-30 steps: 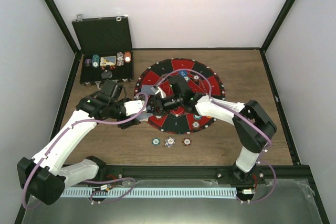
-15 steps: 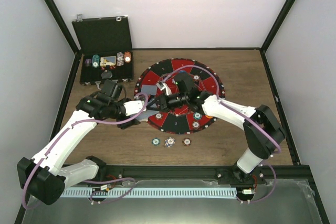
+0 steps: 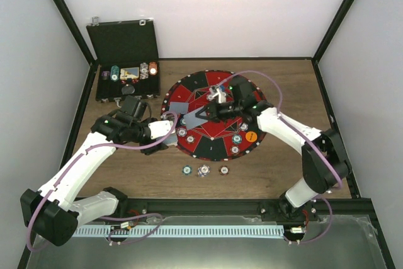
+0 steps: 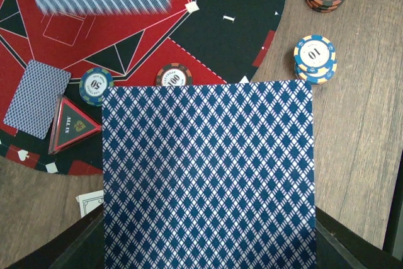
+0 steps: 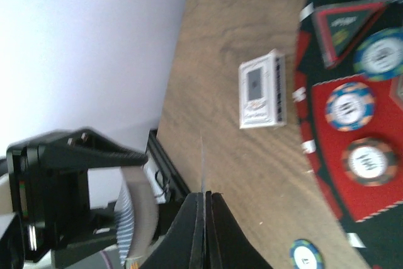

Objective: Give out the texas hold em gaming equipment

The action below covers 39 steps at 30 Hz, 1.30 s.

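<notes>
My left gripper [image 3: 174, 130] hovers over the left edge of the round red-and-black mat [image 3: 217, 80], shut on a deck of blue-diamond-backed playing cards [image 4: 208, 174] that hides its fingertips. Over the mat's middle, my right gripper [image 5: 206, 194] is shut on one card [image 5: 203, 159], seen edge-on in the right wrist view and as a grey sheet [image 3: 194, 118] from above. Another card [image 4: 38, 99] lies face down on the mat beside a triangular marker [image 4: 72, 124]. Striped chips [image 4: 96, 85] and an orange disc [image 3: 250, 135] also rest on the mat.
Three chips [image 3: 203, 170] lie on the wood in front of the mat. An open black case [image 3: 126, 74] holding more chips stands at the back left. A white card box [image 5: 263, 89] lies on the table left of the mat. Black frame posts edge the table.
My right gripper shut on a card at the deck and drew it away to the right and back across the mat. The left arm with the deck held still.
</notes>
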Each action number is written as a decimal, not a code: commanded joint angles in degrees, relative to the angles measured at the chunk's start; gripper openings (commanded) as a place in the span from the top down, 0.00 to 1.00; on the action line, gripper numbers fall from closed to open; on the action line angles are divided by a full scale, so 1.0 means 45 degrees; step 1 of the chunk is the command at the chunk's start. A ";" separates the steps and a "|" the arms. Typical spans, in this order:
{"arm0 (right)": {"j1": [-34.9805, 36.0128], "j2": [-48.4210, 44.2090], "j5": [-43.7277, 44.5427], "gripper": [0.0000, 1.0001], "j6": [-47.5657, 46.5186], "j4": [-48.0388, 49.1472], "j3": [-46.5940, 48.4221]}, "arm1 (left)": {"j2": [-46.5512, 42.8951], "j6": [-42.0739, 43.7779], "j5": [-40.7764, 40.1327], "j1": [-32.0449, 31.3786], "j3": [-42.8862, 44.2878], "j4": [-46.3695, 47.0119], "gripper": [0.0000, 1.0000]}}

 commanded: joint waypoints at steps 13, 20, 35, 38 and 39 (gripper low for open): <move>-0.4438 0.7836 0.1512 0.99 -0.2531 -0.3726 0.9511 | 0.0078 0.0032 0.0298 0.0045 0.0336 -0.0137 0.91; -0.4443 1.1664 0.1793 0.99 -0.1956 -0.4608 1.4262 | -0.0073 0.0052 0.0388 0.0045 0.0237 -0.0190 0.91; -0.4441 1.0377 0.6311 0.40 -0.3549 -0.6721 1.4178 | -0.0022 -0.0032 0.0579 0.0045 0.0159 -0.0204 0.91; -0.4437 0.9401 0.7345 0.32 -0.3890 -0.7024 1.3712 | -0.0057 -0.0113 0.0601 0.0045 0.0231 -0.0210 0.91; -0.4432 0.9037 0.7477 0.30 -0.3921 -0.7056 1.3439 | -0.0084 -0.0104 0.0583 0.0045 0.0246 -0.0193 0.91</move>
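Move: The right hand holds a card pinched at its edge; the far seat this card goes to lies about 32 cm ahead, 5 cm to the right and 18 cm below. The blue disc sits roughly 29 cm ahead and 6 cm right, with a near-left chip 24 cm ahead and 2 cm right; the already dealt card is 18 cm ahead and 12 cm left. From the left hand, which holds the deck, that seat is some 38 cm ahead, 22 cm right and 16 cm below. The right hand carries the pinched card swiftly forward about 31 cm and some 9 cm to the right over the mat to the far seat, sinking about 10 cm mainly in the later part while turning clockwise about 20 degrees. There the fingers open and let go of the card as the hand sinks a little more, then it draws off about 5 cm to the right and starts to rise, its left side tipping down to bring the fingers nearer to pointing at the table. ##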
